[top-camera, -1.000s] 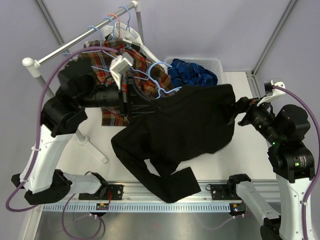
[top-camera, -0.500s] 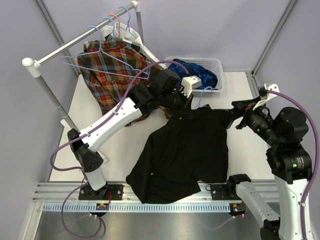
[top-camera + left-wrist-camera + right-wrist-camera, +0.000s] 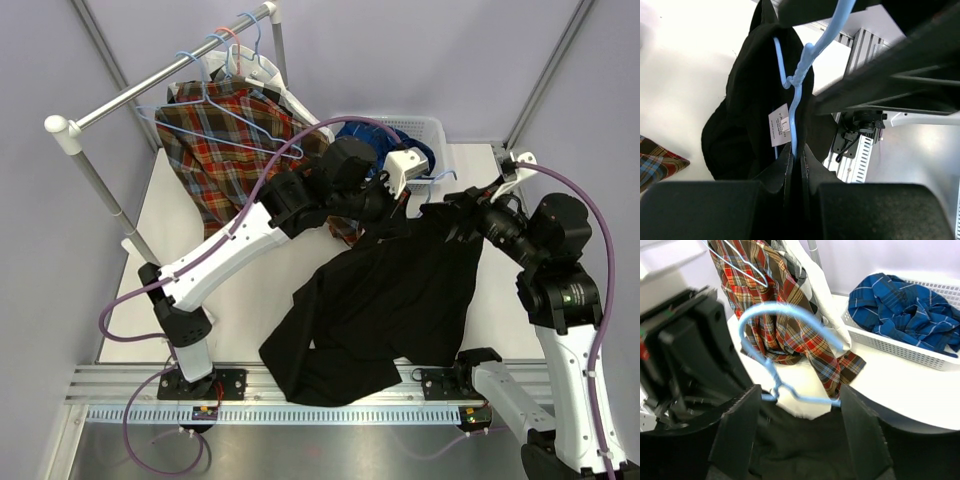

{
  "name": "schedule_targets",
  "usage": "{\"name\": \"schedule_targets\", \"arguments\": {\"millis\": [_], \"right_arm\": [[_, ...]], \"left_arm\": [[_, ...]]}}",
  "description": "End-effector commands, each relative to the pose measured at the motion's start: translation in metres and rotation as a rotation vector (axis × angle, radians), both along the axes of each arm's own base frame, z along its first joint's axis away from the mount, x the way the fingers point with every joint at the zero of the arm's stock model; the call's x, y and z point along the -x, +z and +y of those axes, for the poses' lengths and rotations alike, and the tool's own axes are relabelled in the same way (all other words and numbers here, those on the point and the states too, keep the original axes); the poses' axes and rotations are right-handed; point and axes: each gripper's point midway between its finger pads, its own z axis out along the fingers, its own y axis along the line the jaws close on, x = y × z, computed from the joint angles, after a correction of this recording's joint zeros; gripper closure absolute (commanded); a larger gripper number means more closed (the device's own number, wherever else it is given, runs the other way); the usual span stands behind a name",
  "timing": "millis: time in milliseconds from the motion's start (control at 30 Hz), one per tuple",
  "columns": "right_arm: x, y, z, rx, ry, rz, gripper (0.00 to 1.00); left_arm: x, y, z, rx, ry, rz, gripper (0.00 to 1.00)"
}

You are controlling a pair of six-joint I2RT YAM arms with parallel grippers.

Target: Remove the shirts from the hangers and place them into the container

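The large black shirt [image 3: 390, 300] hangs from a light blue hanger [image 3: 795, 95] and trails down onto the table. My left gripper [image 3: 797, 152] is shut on the hanger's wire just below its twisted neck, beside the white collar label [image 3: 779, 125]; in the top view the left gripper [image 3: 395, 205] sits right in front of the container [image 3: 438, 125]. My right gripper [image 3: 800, 392] is open. Its fingers [image 3: 737, 430] stand either side of the black shirt [image 3: 805, 445] at the top edge, with the hanger [image 3: 770, 312] hook rising just beyond. A blue plaid shirt [image 3: 900, 305] lies in the container [image 3: 900, 352].
A red-orange plaid shirt [image 3: 215, 150] hangs from the white-capped rail [image 3: 150, 92] at the back left, with a white shirt [image 3: 812, 300] behind it and an empty hanger [image 3: 225, 45] in front of it. The rail's leg [image 3: 110, 205] slants down on the left.
My left arm has carried the hanger and black shirt to the right, up to the container. My right gripper has moved in onto the shirt's top edge and its jaws have narrowed somewhat.
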Motion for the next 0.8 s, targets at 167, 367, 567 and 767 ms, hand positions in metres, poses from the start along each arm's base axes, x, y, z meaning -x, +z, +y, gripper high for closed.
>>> {"name": "schedule_targets", "arguments": {"millis": [167,367,567,767], "right_arm": [[-0.017,0.013,0.014,-0.058,0.054,-0.039,0.43],[-0.018,-0.001,0.021,-0.071,0.089,0.005,0.64],[-0.018,-0.011,0.014,-0.034,0.053,0.014,1.00],[-0.020,-0.006,-0.007,0.067,-0.053,-0.059,1.00]], "left_arm": [[-0.002,0.027,-0.012,0.078,0.003,-0.064,1.00],[-0.003,0.034,-0.011,0.089,0.013,-0.081,1.00],[-0.009,0.036,-0.004,0.084,0.062,-0.095,0.97],[-0.017,0.042,0.028,0.068,0.200,-0.129,0.52]]}}
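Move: My left hand already holds the blue hanger of the black shirt by one side. The hanger's neck, just under the hook, is nearly between my right fingers: about 2 cm ahead, 2 cm left and 1 cm below. From my left hand the neck lies about 6 cm right, 3 cm ahead and 3 cm up. From my right hand, the container stands some 35 cm ahead, 7 cm left and 32 cm below; the plaid shirt hangs roughly 30 cm ahead and 42 cm left, 10 cm lower. I slide my half-closing right gripper about 2 cm forward and 2 cm left around the hanger's neck and shut it there, pinching the wire just under the hook. My right hand sinks some 2 cm and, once shut, eases back right by about 1 cm. Only then do my left fingers open nearly halfway to release the hanger's side, that hand drifting forward by about 1.5 cm. ##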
